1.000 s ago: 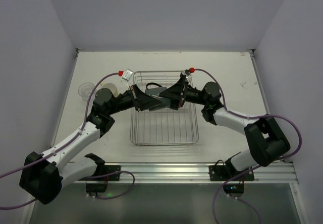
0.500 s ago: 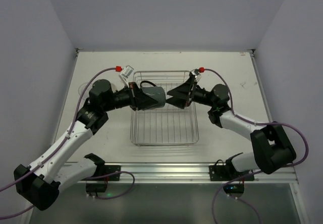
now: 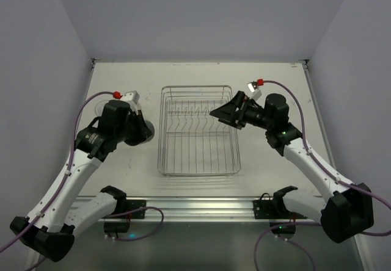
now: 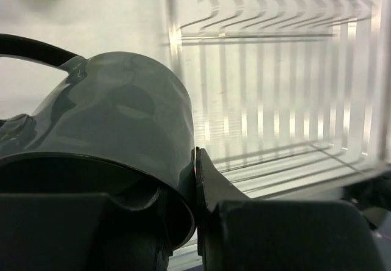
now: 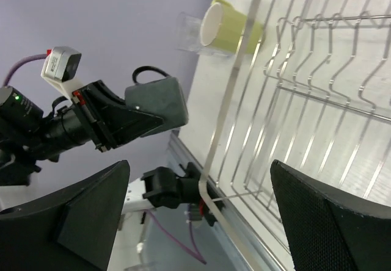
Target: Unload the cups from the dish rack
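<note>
The dark grey mug (image 4: pixel 122 112) hangs left of the dish rack (image 3: pixel 198 161), with my left gripper (image 3: pixel 145 130) shut on its rim, one finger inside and one outside. In the right wrist view the mug (image 5: pixel 160 103) juts from that gripper above the table. The silver wire dish rack (image 5: pixel 293 100) holds no cup that I can see. My right gripper (image 3: pixel 221 112) stands open over the rack's right rim with nothing between its fingers (image 5: pixel 85 210). A pale yellow cup (image 5: pixel 223 24) and a clear tumbler (image 5: pixel 189 33) stand on the table beyond the rack's left side.
The table (image 3: pixel 275 82) is bounded by walls at the back and both sides. An aluminium rail (image 3: pixel 201 207) with the arm bases runs along the near edge. My left arm (image 3: pixel 91 143) hides the cups at the left in the top view.
My left arm has carried the dark mug from above the rack to the left. My right gripper has let go of it, opened wide and drawn back to the right.
</note>
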Controlling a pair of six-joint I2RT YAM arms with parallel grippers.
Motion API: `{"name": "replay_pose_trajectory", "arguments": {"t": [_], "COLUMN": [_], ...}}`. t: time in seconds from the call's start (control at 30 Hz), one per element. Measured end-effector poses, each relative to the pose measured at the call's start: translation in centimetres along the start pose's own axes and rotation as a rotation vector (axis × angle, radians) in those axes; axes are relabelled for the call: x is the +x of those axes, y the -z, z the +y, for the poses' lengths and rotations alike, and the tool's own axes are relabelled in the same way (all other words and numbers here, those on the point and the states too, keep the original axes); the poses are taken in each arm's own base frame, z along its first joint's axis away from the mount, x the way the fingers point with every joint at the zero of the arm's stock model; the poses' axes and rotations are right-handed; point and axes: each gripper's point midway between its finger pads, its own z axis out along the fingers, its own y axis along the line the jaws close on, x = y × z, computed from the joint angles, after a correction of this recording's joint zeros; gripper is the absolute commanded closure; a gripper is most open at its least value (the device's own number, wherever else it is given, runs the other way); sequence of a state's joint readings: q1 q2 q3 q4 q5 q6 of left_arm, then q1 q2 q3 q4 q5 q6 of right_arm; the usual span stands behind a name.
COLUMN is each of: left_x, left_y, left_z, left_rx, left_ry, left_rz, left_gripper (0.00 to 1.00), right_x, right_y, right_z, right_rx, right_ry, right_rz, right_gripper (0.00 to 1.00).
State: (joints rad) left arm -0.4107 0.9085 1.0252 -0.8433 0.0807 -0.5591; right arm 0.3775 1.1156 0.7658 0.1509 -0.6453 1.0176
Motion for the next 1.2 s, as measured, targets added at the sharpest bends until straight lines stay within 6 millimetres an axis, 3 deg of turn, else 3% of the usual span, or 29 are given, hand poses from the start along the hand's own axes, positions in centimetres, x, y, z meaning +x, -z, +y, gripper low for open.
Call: {"name": "replay_pose_trajectory", "arguments": {"t": [0.17,0.3,0.43,0.53,0.77,0.87,0.97,1.2], "left_x": [1.5,1.6,2.7,3.7,3.5,4.4,5.5,5.8], "left_y": [-0.4,-0.9,-2.6,-3.9,-5.9,-6.6,-7.1,-8.4], "left_z": [4.6,6.2,7.7,8.5,9.8,10.7,11.1,11.8], "left_rx": [-0.239,-0.323,-0.376,-0.406,-0.434,-0.449,-0.464,-0.484], "left_ry": [-0.001,0.004,0.020,0.025,0.048,0.049,0.048,0.035], "left_rz": [0.063,0.076,0.133,0.195,0.206,0.232,0.280,0.326], "left_gripper": [1.00,1.00,1.00,1.00,1.00,1.00,1.00,1.00], "right_x": [0.1,0.8,1.2,1.3,1.6,1.7,1.6,2.1], "right_y": [1.4,2.6,3.6,4.2,5.4,5.9,6.0,6.2], "right_z": [-1.1,-2.6,-3.0,-3.1,-3.8,-3.8,-3.9,-4.7], "right_rx": [0.108,0.195,0.237,0.266,0.324,0.331,0.339,0.353], "right_ry": [0.080,0.111,0.147,0.175,0.214,0.229,0.237,0.235], "right_rz": [-0.019,-0.014,-0.011,-0.012,-0.017,-0.023,-0.028,-0.018], "right_gripper": [0.01,0.01,0.01,0.01,0.01,0.01,0.01,0.01]}}
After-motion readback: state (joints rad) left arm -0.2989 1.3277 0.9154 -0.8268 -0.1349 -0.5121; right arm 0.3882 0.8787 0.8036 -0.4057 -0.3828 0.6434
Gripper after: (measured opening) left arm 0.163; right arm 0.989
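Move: The left hand holds the grey cup by its wall near the rim. The cup is bound for bare table roughly 9 cm to the hand's left, 2 cm ahead and 20 cm below. The green cup stands some 15 cm ahead and 8 cm left, the clear glass about 14 cm ahead and 18 cm left; the rack's middle is about 7 cm ahead and 17 cm right. From the empty right hand, that bare spot lies roughly 30 cm left, 3 cm back, 24 cm down. Keeping its pinch on the grey cup's wall, the left hand swings about 5 cm left while starting down, then sinks nearly straight towards the bare table in front of the green cup, some 14 cm down in all, tipping and rolling 20-odd degrees each way so the fingers point more steeply down. The right hand, wide open, draws right, down and back over the rack. ##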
